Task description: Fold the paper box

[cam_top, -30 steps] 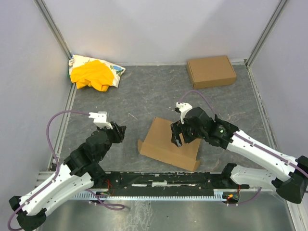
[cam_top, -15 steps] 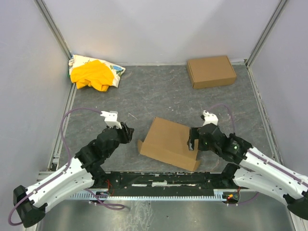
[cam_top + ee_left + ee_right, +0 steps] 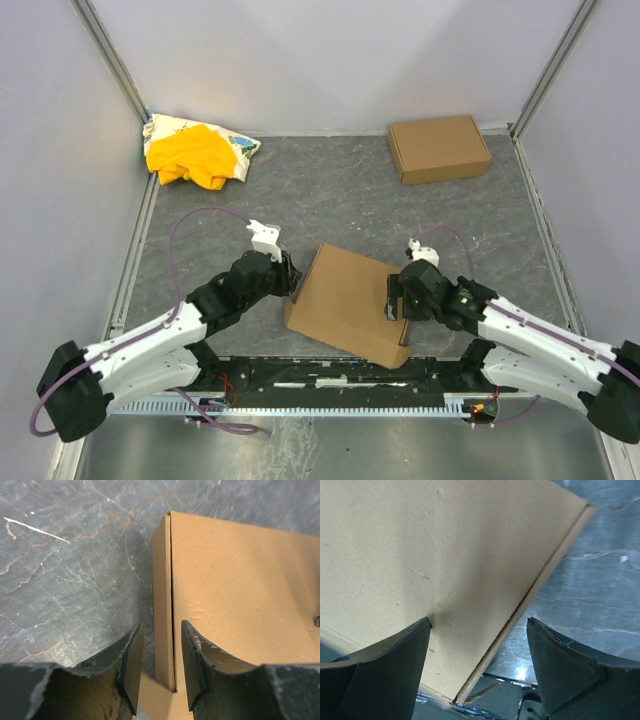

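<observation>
The paper box (image 3: 345, 300) lies near the front of the table as a shallow, closed-looking brown cardboard shape. My left gripper (image 3: 290, 278) is at its left edge. In the left wrist view the gripper (image 3: 161, 667) stands open, astride the box's upright side wall (image 3: 162, 605), with a gap on each side. My right gripper (image 3: 397, 297) is over the box's right edge. In the right wrist view the gripper (image 3: 479, 630) is open wide: one fingertip (image 3: 422, 630) touches the lid (image 3: 445, 555), while the other hangs beyond the edge over the table.
A ready-made brown cardboard box (image 3: 439, 148) sits at the back right. A yellow-and-white cloth heap (image 3: 197, 152) lies at the back left. The black mounting rail (image 3: 330, 372) runs just in front of the paper box. Grey walls enclose the table.
My left gripper has moved right, from clear of the box to its left edge. My right gripper left the lid's top, swung right, and is now over the right edge.
</observation>
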Robot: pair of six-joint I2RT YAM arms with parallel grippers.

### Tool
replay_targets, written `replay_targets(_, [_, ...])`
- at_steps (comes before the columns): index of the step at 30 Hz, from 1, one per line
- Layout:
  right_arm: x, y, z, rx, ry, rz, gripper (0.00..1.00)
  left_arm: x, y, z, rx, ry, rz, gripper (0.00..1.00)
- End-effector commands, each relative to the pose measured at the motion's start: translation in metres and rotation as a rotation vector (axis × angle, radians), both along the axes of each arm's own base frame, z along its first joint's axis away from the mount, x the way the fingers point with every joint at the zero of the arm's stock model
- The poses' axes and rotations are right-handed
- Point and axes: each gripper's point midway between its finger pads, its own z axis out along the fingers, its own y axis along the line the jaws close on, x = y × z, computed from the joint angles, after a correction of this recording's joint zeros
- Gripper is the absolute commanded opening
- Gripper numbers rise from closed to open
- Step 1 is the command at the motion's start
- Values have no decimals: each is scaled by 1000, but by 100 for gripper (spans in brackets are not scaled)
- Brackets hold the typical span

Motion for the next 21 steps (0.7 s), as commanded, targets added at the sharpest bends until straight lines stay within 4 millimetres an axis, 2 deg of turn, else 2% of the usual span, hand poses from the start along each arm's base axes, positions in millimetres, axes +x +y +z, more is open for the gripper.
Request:
replay_targets(1, [-15,22,-23,49,111,83,86,-3,-21,-12,97,59,-141,43])
replay_targets(5, [-17,17,-34,23,133,67,86,-8,-21,-38,161,136,-172,42])
replay_targets(11, [-1,14,-35,-10,79,30,88,-10,-26,-39,121,123,-184,42])
replay_targets(16, [29,30,-29,-57,56,70,89,-11,-24,-54,149,175,-166,42])
replay_targets(19, [52,40,-22,-60,40,84,89,-5,-23,-48,127,152,-126,42])
replay_targets(21, [70,43,-16,-46,34,80,89,4,-22,-36,105,106,-90,41])
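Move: The paper box's middle is about 9 cm to the right hand's left, 2 cm ahead and 4 cm below, with the right-hand fingers already astride its right edge near the front corner. The slanting near flap's middle is roughly 6 cm back from that hand and 10 cm to its left. From the left hand, the box's middle lies some 11 cm right, 3 cm back and 9 cm down; the box's left edge is nearly straight below, about 6 cm down and 1 cm right. The left hand drops about 5.5 cm onto the box's left edge, its fingertips tipping some 10 degrees farther down, and ends with the half-open fingers astride the edge, the right-hand one of the pair touching the lid. The right hand, its left finger still on the lid and its other finger beyond the right edge, settles a little, then pushes the box left and forward, travelling about 4 cm left and 3 cm forward with the fingers kept wide. ##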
